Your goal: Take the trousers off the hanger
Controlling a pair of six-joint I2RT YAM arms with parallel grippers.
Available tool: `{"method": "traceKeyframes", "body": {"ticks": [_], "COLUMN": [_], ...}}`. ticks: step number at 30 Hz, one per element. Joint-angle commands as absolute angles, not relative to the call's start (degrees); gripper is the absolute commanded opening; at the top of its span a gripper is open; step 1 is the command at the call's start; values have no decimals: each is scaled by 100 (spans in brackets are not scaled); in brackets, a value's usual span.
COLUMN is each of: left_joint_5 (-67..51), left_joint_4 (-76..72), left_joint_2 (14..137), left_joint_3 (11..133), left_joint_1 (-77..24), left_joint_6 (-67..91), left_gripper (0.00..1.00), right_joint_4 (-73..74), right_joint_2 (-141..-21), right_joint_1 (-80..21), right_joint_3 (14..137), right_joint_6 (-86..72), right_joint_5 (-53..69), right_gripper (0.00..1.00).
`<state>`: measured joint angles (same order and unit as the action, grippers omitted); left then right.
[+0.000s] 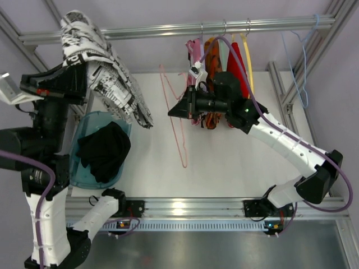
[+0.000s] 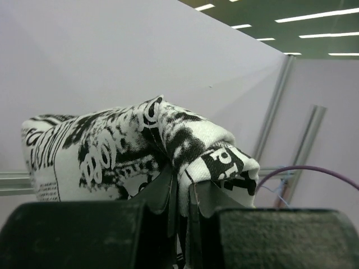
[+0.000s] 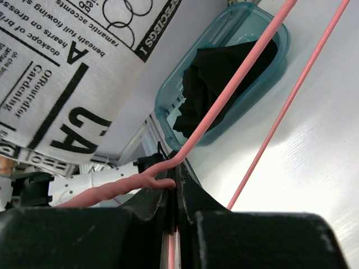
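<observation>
The newspaper-print trousers (image 1: pixel 115 78) hang in the air at the upper left, bunched in my left gripper (image 1: pixel 76 59), which is shut on a fold of them. The left wrist view shows the fabric (image 2: pixel 112 151) pinched between the closed jaws of that gripper (image 2: pixel 182 188). The salmon-pink wire hanger (image 1: pixel 180 131) hangs bare over the table's middle, apart from the trousers. My right gripper (image 1: pixel 173 112) is shut on it near its twisted neck. In the right wrist view the wire (image 3: pixel 224 95) runs out from that gripper (image 3: pixel 175 188), with the trousers (image 3: pixel 61 73) at upper left.
A blue tub (image 1: pixel 84 179) holding a black cloth (image 1: pixel 105 148) stands below the trousers at the left; the tub (image 3: pixel 168 109) also shows in the right wrist view. On the rail (image 1: pixel 140 31) hang a pink floral garment (image 1: pixel 195 50), a yellow hanger (image 1: pixel 247 61) and a pale blue hanger (image 1: pixel 297 73).
</observation>
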<state>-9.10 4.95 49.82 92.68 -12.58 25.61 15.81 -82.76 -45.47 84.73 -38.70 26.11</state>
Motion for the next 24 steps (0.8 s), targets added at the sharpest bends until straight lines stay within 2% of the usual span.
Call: {"method": "traceKeyframes", "body": {"ticks": [1,4,10,18,24], "left_joint_5": [-370,-62,1140,1547,1960], "left_joint_4": [165,377,1835,3153,3366], "left_joint_2": [4440,3965,2876,1689,1476], "left_joint_3": [9379,9159,8552,7771,6638], "left_joint_1": [-907,-678,-203,281,352], "left_joint_6": [1953,1514,442,-693,-1634], "left_gripper": [0,0,0,0,0], "right_joint_4": [1564,1687,2460,3067,3287], "right_joint_2": [-7761,-7647,-7348,-6979,-6952], "right_joint_1": [-4658,-4658,-4772,-4781,-4781], "right_joint_3": [8482,8464,8552,8332,8420], "right_joint_6": [-3200,-2832,-1900,-1240,-1055], "right_joint_5": [2935,3102,3497,3604,3533], "right_gripper": [0,0,0,0,0]}}
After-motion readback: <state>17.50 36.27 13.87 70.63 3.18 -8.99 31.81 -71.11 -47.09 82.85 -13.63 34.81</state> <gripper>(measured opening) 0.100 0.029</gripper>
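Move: The trousers, already off the hanger, are held up by the left hand; the teal basket lies about 16 cm left, 3 cm ahead and 57 cm below it, the black cloth inside about 13 cm left and 2 cm ahead. The pink hanger is pinched by the right hand, its middle about 5 cm left, level fore-and-aft and 6 cm below; the pink garment hangs 14 cm ahead, 4 cm right. The trousers stay gripped as the left hand carries them left and back, then mostly down, about 19 cm lower in all, towards the basket's height, the wrist swinging some 55 degrees counter-clockwise. The right hand keeps its pinch on the empty hanger and draws back about 8 cm and somewhat right, away from the hanging garments, turning roughly 15 degrees counter-clockwise. ##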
